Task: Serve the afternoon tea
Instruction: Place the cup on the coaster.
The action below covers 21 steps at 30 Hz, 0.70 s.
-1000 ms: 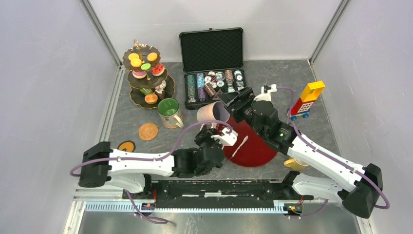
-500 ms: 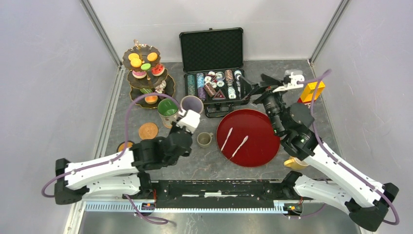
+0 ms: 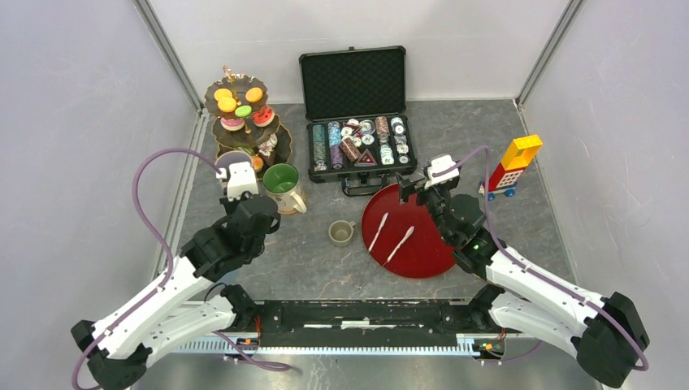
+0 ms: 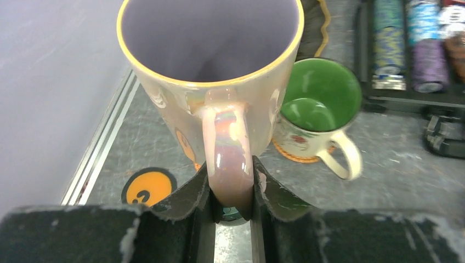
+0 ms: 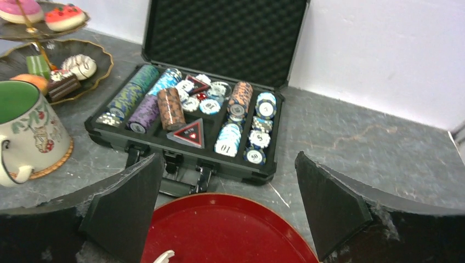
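A pearly mug (image 4: 164,93) with a yellow rim and a purple inside hangs upright above the table. My left gripper (image 4: 230,176) is shut on its handle (image 4: 227,148). From above, that mug (image 3: 230,158) is just in front of the dark three-tier stand (image 3: 240,130) with its toy sweets, left of the green mug (image 3: 282,180). The green mug (image 4: 318,104) stands on a coaster. My right gripper (image 5: 227,193) is open and empty, well above the far edge of the red tray (image 5: 230,233), facing the chip case.
An open black poker-chip case (image 3: 356,122) stands at the back. Two white spoons (image 3: 390,236) lie on the red tray (image 3: 422,252), with a small grey cup (image 3: 341,232) to its left. A block tower (image 3: 512,165) stands at the right. An orange coaster (image 4: 149,186) lies below the mug.
My left arm has carried the pearly mug leftward from the table's middle to beside the stand. My right gripper has moved rightward and a little down, its jaws wider.
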### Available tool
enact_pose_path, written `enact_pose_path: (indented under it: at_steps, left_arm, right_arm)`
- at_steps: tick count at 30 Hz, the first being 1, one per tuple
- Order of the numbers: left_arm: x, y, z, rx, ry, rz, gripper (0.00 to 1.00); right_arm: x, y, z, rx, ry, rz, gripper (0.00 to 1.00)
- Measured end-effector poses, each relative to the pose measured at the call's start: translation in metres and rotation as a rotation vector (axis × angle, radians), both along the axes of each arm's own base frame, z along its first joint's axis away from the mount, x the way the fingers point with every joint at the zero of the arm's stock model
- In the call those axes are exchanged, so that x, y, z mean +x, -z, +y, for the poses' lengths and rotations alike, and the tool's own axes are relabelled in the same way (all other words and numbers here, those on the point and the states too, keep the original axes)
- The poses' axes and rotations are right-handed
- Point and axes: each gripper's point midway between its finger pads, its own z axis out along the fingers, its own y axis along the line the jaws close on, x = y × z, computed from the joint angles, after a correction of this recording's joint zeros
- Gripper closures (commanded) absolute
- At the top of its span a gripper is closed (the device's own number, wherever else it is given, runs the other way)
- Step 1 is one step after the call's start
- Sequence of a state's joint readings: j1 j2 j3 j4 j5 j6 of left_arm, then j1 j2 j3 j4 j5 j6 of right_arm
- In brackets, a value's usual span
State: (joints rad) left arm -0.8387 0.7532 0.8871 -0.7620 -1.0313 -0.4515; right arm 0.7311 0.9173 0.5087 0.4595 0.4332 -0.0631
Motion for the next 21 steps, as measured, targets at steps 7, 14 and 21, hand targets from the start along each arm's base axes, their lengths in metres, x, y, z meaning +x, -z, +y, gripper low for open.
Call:
enact_pose_path:
  at_steps: [7,14,21]
  left_arm:
    - [0.004,0.058,0.036,-0.068,-0.187,-0.023,0.98]
    - [0.015,0.101,0.051,-0.166,-0.284,-0.006,0.98]
    - [0.020,0.137,0.050,-0.230,-0.290,0.026,0.98]
  right_arm:
    - [-0.001,-0.012,0.008,-0.023,-0.050,-0.065,0.02]
    - [0.007,0.009,0.005,-0.116,-0.031,-0.025,0.02]
    - [0.008,0.008,0.004,-0.129,-0.028,-0.037,0.02]
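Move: The grey-lilac cup, held by its handle in the left fingers, is bound for the empty wicker coaster, about 9 cm ahead, 6 cm to the left and 23 cm below that hand. The green mug stands some 13 cm ahead and 6 cm to the hand's right; the black-and-orange coaster lies about 1 cm ahead and 16 cm left. From the right hand, the wicker coaster is roughly 42 cm left and 4 cm ahead, also well below. The cup travels down towards the wicker coaster in the left hand's unbroken handle grip, about 14 cm lower and 5 cm to the left, the leftward part nearly all early and the end almost straight down. Meanwhile the wrist swings some 15 degrees counter-clockwise and rolls its left side down a little; the fingers stay closed. ##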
